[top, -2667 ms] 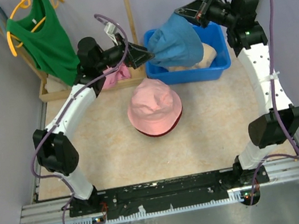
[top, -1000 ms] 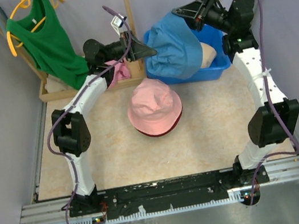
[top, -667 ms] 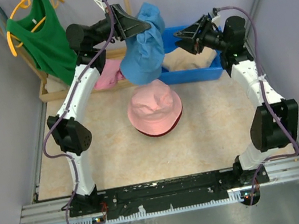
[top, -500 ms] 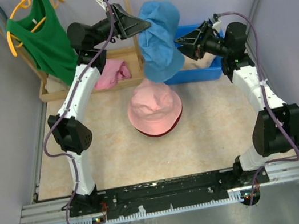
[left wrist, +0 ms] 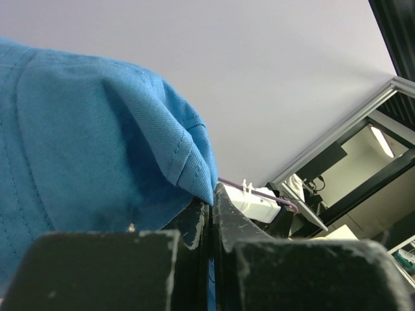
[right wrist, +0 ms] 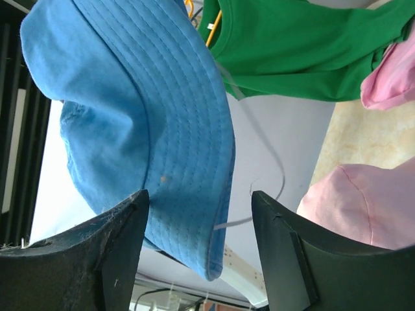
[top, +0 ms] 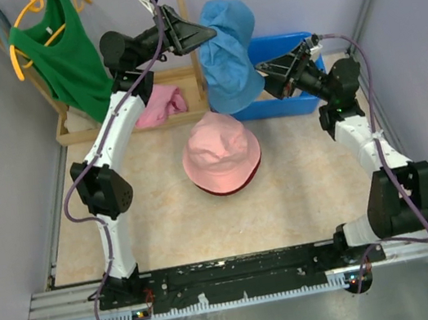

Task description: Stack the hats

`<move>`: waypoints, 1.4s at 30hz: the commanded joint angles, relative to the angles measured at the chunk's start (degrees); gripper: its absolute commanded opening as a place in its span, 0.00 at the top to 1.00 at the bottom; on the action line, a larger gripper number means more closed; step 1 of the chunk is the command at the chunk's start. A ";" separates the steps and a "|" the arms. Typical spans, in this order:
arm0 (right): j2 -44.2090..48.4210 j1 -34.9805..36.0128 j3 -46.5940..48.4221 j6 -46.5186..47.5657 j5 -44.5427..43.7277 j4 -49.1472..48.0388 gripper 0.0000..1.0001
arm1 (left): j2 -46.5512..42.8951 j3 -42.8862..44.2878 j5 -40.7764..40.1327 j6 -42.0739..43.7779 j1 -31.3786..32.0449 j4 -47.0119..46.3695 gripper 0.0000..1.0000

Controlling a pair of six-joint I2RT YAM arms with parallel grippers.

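My left gripper (top: 213, 37) is shut on the brim of the blue hat (top: 228, 54), which hangs high above the table's far side; the hat fills the left wrist view (left wrist: 84, 142). My right gripper (top: 262, 73) is open, its fingers (right wrist: 123, 240) spread just right of the hanging blue hat (right wrist: 142, 123), not gripping it. The pink hat (top: 221, 153) sits on the dark red hat (top: 227, 189), of which only a rim shows, at the table's middle. The beige hat (top: 284, 89) lies in the blue bin (top: 307, 98), mostly hidden.
A green sleeveless shirt (top: 63, 58) hangs on a yellow hanger at the far left. A bright pink cloth (top: 162, 107) lies in the wooden tray (top: 77, 134) behind the left arm. Grey walls close in both sides.
The left gripper lifted the blue hat up and away from the bin. The right gripper let go of it, opened and drew back to the right and lower.
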State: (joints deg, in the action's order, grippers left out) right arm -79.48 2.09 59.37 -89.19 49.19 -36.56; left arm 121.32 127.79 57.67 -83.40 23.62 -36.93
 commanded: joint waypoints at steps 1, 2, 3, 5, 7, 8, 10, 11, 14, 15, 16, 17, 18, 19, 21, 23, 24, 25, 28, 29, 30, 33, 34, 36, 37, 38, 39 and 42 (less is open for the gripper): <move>0.64 0.20 -1.89 -5.12 -0.23 -10.20 0.35 | 0.70 1.59 -1.50 -1.23 -0.25 -1.53 1.00; 0.64 0.20 -2.45 -5.20 -0.23 -10.17 0.35 | 0.75 1.85 -1.51 -1.16 -0.33 -1.37 1.00; 0.46 0.25 -3.02 -5.83 -0.40 -10.82 0.34 | 0.74 2.01 -1.53 -1.24 -0.44 -1.31 1.00; -0.40 0.64 -4.05 -9.08 -0.84 -14.50 0.34 | 0.68 2.07 -1.50 -1.31 -0.53 -1.31 1.00; -1.83 1.48 -4.75 -13.35 -1.79 -20.48 0.34 | 0.64 1.89 -1.38 -1.30 -0.60 -1.22 1.00; -2.63 2.03 -4.83 -15.19 -2.41 -22.56 0.34 | 0.57 1.71 -1.41 -1.27 -0.63 -1.28 1.00; -4.83 3.40 -4.54 -19.33 -3.73 -27.09 0.34 | 0.48 1.09 -1.42 -1.16 -0.67 -1.66 1.00; -5.95 4.05 -4.37 -21.37 -4.47 -29.91 0.34 | 0.29 0.75 -1.34 -1.18 -0.72 -1.80 1.00; -8.81 5.11 -3.85 -26.73 -6.38 -35.55 0.35 | -0.45 -1.19 -1.17 -1.04 -0.89 -2.48 1.00; -9.46 5.10 -3.67 -27.85 -6.75 -36.57 0.36 | -0.85 -1.91 -1.10 -0.91 -1.05 -2.57 1.00; -9.76 5.12 -3.69 -28.82 -7.12 -37.22 0.38 | -1.30 -2.77 -1.01 -0.75 -1.27 -2.80 1.00; -9.99 5.12 -3.93 -29.76 -7.76 -37.95 0.40 | -1.65 -3.61 -0.92 -0.63 -1.55 -3.00 1.00; -10.18 5.04 -3.98 -30.30 -8.09 -38.49 0.44 | -2.11 -4.39 -0.82 -0.49 -1.83 -3.10 1.00; -10.14 4.96 -3.93 -30.42 -8.06 -38.39 0.48 | -2.57 -5.22 -0.73 -0.46 -2.19 -3.30 1.00; -9.79 4.82 -4.58 -30.82 -8.74 -38.11 0.56 | -3.43 -7.00 -0.42 -0.62 -2.99 -4.17 1.00; -9.56 4.33 -4.75 -31.36 -8.89 -38.57 0.67 | -4.19 -8.67 -0.16 -0.95 -3.84 -5.01 1.00; -9.31 4.02 -4.82 -31.39 -8.93 -38.42 0.73 | -4.56 -9.61 0.06 -1.16 -4.35 -5.29 1.00; -8.96 3.65 -4.75 -30.87 -8.82 -37.80 0.81 | -4.80 -10.13 0.38 -1.22 -4.75 -5.39 1.00; -7.52 2.65 -3.50 -27.09 -7.20 -32.91 0.98 | -5.85 -12.48 1.65 -1.03 -5.68 -5.40 1.00; -7.00 2.54 -2.75 -25.17 -6.43 -30.88 1.00 | -6.73 -13.56 2.12 -0.69 -6.07 -5.25 1.00; -6.54 2.55 -1.96 -23.08 -5.56 -28.60 1.00 | -7.56 -14.79 2.55 -0.22 -6.50 -4.78 1.00; -4.82 2.84 0.42 -15.95 -3.64 -18.85 1.00 | -10.14 -18.32 3.92 1.91 -8.10 -2.17 1.00; -4.17 3.22 1.56 -13.30 -3.12 -15.38 1.00 | -11.22 -19.20 4.40 3.10 -8.67 -0.91 1.00; -3.70 4.39 3.12 -9.04 -2.58 -9.04 1.00 | -13.48 -20.65 5.16 6.13 -9.82 4.08 1.00; -3.63 5.26 3.52 -7.69 -2.65 -7.02 1.00 | -14.57 -21.12 5.43 7.98 -10.35 6.99 1.00; -3.58 6.11 3.81 -6.95 -2.85 -5.89 1.00 | -15.48 -21.26 5.63 9.72 -10.73 10.84 1.00; -3.57 7.14 3.98 -6.61 -3.24 -4.91 1.00 | -16.29 -21.39 6.02 10.98 -10.96 13.36 1.00; -3.59 10.38 5.16 -5.10 -4.32 -1.21 1.00 | -18.77 -23.17 6.36 11.56 -11.35 16.28 1.00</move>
State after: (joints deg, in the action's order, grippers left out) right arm -85.03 9.10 61.25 -100.01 45.23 -45.54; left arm 107.77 105.58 62.67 -76.34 13.41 -27.16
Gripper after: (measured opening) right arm 0.009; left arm 0.009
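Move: My left hand already pinches the blue hat, whose middle hangs about 8 cm below it, 4 cm to its right and 1 cm forward. The blue hat's middle lies some 3 cm ahead of my open right hand, 6 cm left and 4 cm up. From that hand the pink hat is roughly 10 cm back, 10 cm left and 19 cm down; the blue bin is about 17 cm ahead, 6 cm right and 35 cm lower. I roll my right hand some 20 degrees, left side rising, edge it about 2 cm left, and shut its fingers on the blue hat's free brim, then carry it about 3 cm left as it rolls partly back. My left hand keeps its pinch, first nearly still, then going down about 6 cm and 4 cm forward, then 7 cm left while easing back a little. ##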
